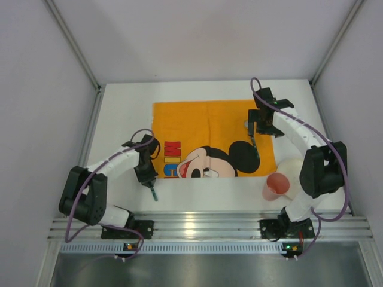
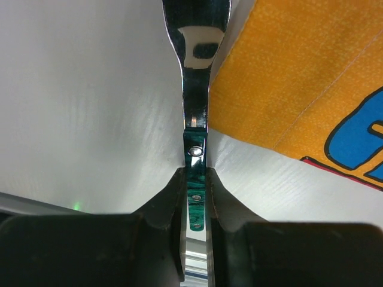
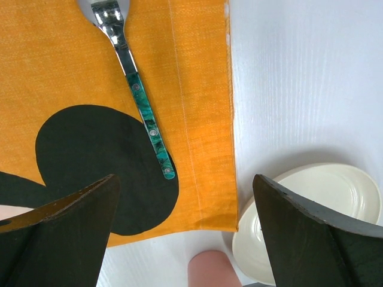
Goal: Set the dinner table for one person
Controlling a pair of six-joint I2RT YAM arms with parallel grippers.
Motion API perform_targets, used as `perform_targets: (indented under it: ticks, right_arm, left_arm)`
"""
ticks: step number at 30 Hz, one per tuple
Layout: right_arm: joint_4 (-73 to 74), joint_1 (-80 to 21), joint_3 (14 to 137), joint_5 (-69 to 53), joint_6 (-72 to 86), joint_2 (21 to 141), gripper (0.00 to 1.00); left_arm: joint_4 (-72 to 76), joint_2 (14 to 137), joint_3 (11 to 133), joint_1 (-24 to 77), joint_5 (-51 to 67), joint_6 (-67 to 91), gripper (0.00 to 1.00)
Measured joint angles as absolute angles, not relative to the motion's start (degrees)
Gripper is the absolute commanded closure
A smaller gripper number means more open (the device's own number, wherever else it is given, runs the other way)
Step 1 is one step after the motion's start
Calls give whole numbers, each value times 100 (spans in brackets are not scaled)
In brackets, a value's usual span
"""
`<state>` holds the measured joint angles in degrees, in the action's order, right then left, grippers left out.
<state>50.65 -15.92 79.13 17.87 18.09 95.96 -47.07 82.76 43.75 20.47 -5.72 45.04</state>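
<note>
On the white dinner table (image 1: 119, 119) lies an orange Mickey Mouse placemat (image 1: 197, 122). At the mat's front left corner my left gripper (image 1: 148, 179) is shut on the green handle of a steel piece of cutlery (image 2: 195, 149). Its shiny head points away over the table beside the mat's edge (image 2: 287, 78). My right gripper (image 3: 184, 179) hovers open over the mat's right edge with nothing between its fingers. A second green-handled piece of cutlery (image 3: 146, 125) lies flat on the mat ahead of those fingers. A white plate (image 3: 323, 203) and a pink cup (image 3: 209, 269) stand off the mat.
The pink cup (image 1: 275, 186) and the white plate (image 1: 294, 170) stand together at the front right, close to the right arm's base. Grey walls close in the table on the left, back and right. An aluminium rail (image 1: 203, 227) runs along the near edge.
</note>
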Motion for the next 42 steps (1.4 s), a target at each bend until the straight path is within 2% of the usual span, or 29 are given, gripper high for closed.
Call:
perform_targets:
  ticks: [4,10,18,25,38,42]
  right_arm:
    - [5065,-1581,7913,1745,1806,9594,7]
    - [5054,-1546,7913,1584,1809,9583,8]
    - [5022,-1542,7913,1337,1826,9583,8]
    - [5011,-1540,7907,1258,1868,9548,8]
    - [4976,-1520,7782,1131,1861,9327,7]
    - [5022,-1439,7605,958,1863,9011,5]
  left_arm:
    - [-5269,7909,4727,2036,-794,4528,100]
    - [-5701,7769,6125,2034,-1173,4132,100]
    - [-5081,9004,7240,2034,-1131,2689,100]
    - [-4359,10103,7529,2049,-982,1778,100]
    - [-3736,10906,7856,2053,-1028,1468,100]
    - [-3662,11098,7856,2053,-1074,1529,93]
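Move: The left hand already pinches the fork by its green handle. The bare left part of the placemat, where it is taken, lies about 20 cm ahead and 4 cm to the right, roughly at fingertip height. The mat's near left corner is some 4 cm ahead and 1 cm left; the blue letter is about 9 cm ahead and 7 cm right, the red letter 20 cm ahead and 8 cm right. From the right hand that same spot is about 38 cm left, 2 cm ahead and 11 cm lower. Forward in one arc, the left hand carries the fork about 20 cm from the mat's near left corner to its left part, drifting some 4 cm right. It climbs about 11 cm by mid-way, then sinks most of that back towards the cloth beside the red letter. The wrist turns nearly 30 degrees clockwise and swings the fingertips forward, the fingers keeping their pinch on the handle. ##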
